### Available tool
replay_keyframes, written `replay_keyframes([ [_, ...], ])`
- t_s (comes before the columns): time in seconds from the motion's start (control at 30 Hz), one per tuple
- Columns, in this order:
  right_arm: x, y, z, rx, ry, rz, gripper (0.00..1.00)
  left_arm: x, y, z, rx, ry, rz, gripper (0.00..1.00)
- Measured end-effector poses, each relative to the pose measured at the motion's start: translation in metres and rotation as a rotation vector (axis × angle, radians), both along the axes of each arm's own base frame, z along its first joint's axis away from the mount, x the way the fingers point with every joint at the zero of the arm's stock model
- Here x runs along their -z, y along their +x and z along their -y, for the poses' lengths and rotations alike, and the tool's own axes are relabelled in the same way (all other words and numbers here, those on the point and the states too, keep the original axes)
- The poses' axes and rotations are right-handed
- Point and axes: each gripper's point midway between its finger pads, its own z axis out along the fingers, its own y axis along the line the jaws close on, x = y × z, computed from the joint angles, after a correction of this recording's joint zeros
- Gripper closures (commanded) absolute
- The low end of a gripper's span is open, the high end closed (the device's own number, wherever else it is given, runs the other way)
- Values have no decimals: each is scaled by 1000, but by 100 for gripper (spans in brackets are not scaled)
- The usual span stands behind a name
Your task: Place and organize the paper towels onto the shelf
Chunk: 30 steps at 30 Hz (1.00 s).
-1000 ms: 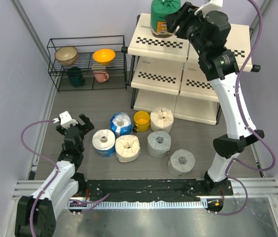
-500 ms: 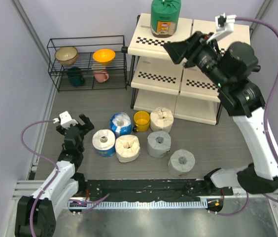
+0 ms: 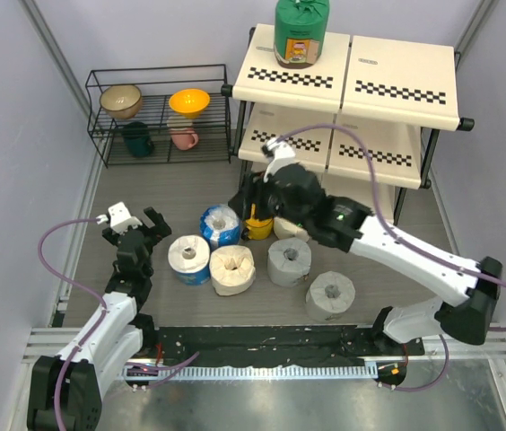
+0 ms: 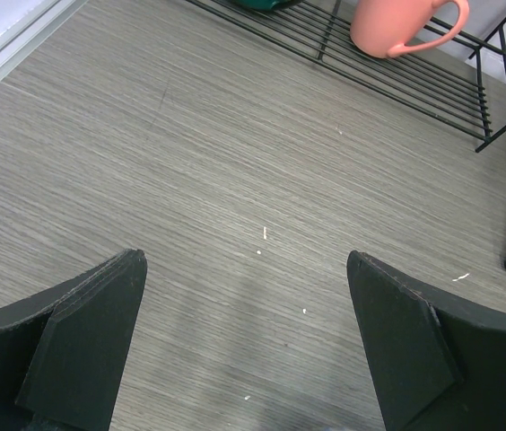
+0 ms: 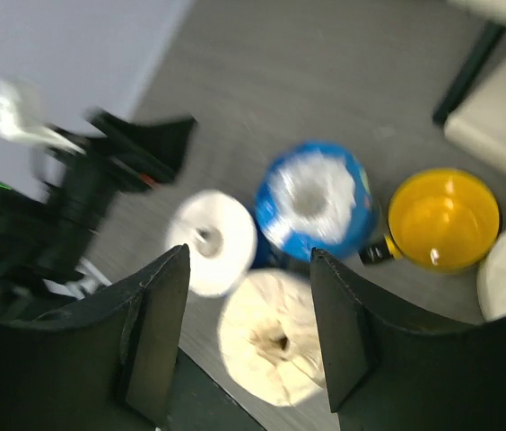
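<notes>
A green-wrapped paper towel roll (image 3: pixel 302 31) stands on the top tier of the shelf (image 3: pixel 388 90). Several more paper towels stand on the floor: a blue one (image 3: pixel 220 224), a blue-and-white one (image 3: pixel 188 259), a cream one (image 3: pixel 232 269), two grey-white ones (image 3: pixel 289 260) (image 3: pixel 330 294), and a cream one (image 3: pixel 296 215) partly hidden by my right arm. My right gripper (image 3: pixel 246 202) hovers open and holds nothing. It is above the blue roll (image 5: pixel 316 211), a white roll (image 5: pixel 210 241) and the cream roll (image 5: pixel 275 337). My left gripper (image 3: pixel 145 223) rests open over bare floor (image 4: pixel 246 260).
A yellow cup (image 3: pixel 257 220) stands among the rolls, beside the blue one (image 5: pixel 443 218). A low black wire rack (image 3: pixel 159 112) with bowls and mugs stands at the back left; its pink mug (image 4: pixel 396 27) shows in the left wrist view. Walls close in on both sides.
My right arm has swung down from the shelf's top tier to just above the floor rolls, leaving the green roll on top. The left arm has not moved.
</notes>
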Motion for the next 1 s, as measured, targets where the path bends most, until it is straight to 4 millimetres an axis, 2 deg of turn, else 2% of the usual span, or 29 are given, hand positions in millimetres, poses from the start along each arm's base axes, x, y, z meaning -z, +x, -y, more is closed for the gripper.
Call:
replay_keyframes([
  [0.03, 32, -2, -5, 3, -53, -47, 37, 0, 0, 0, 0, 0, 0, 0],
  [0.1, 73, -3, -5, 24, -113, -115, 37, 0, 0, 0, 0, 0, 0, 0],
  [0.17, 103, -2, -2, 56, -151, -170, 35, -1, 0, 0, 0, -1, 3, 0],
  [0.47, 144, 10, -24, 109, -128, -280, 34, -2, 0, 0, 0, -1, 8, 0],
  [1.0, 198, 29, -45, 212, -139, -391, 35, -5, 0, 0, -1, -3, 18, 0],
])
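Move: Below the right hand, some 28 cm down, stands the blue-wrapped roll, about 6 cm farther out and 7 cm to the left. At that same level, the yellow mug lies about 7 cm ahead and 3 cm right of the hand, the cream roll 5 cm back and 3 cm left, and the white-topped roll 2 cm back and 14 cm left. From the idle left hand, the blue-wrapped roll is about 23 cm right, 1 cm ahead and 8 cm below. Dropping about 20 cm towards the blue-wrapped roll, the right hand covers over half of that in a quick plunge, then slows and eases left and a little forward. The fingers tip down by some 20 degrees while the hand turns slightly clockwise; they stay partly open, coming close over the roll's near side without a visible grip. ##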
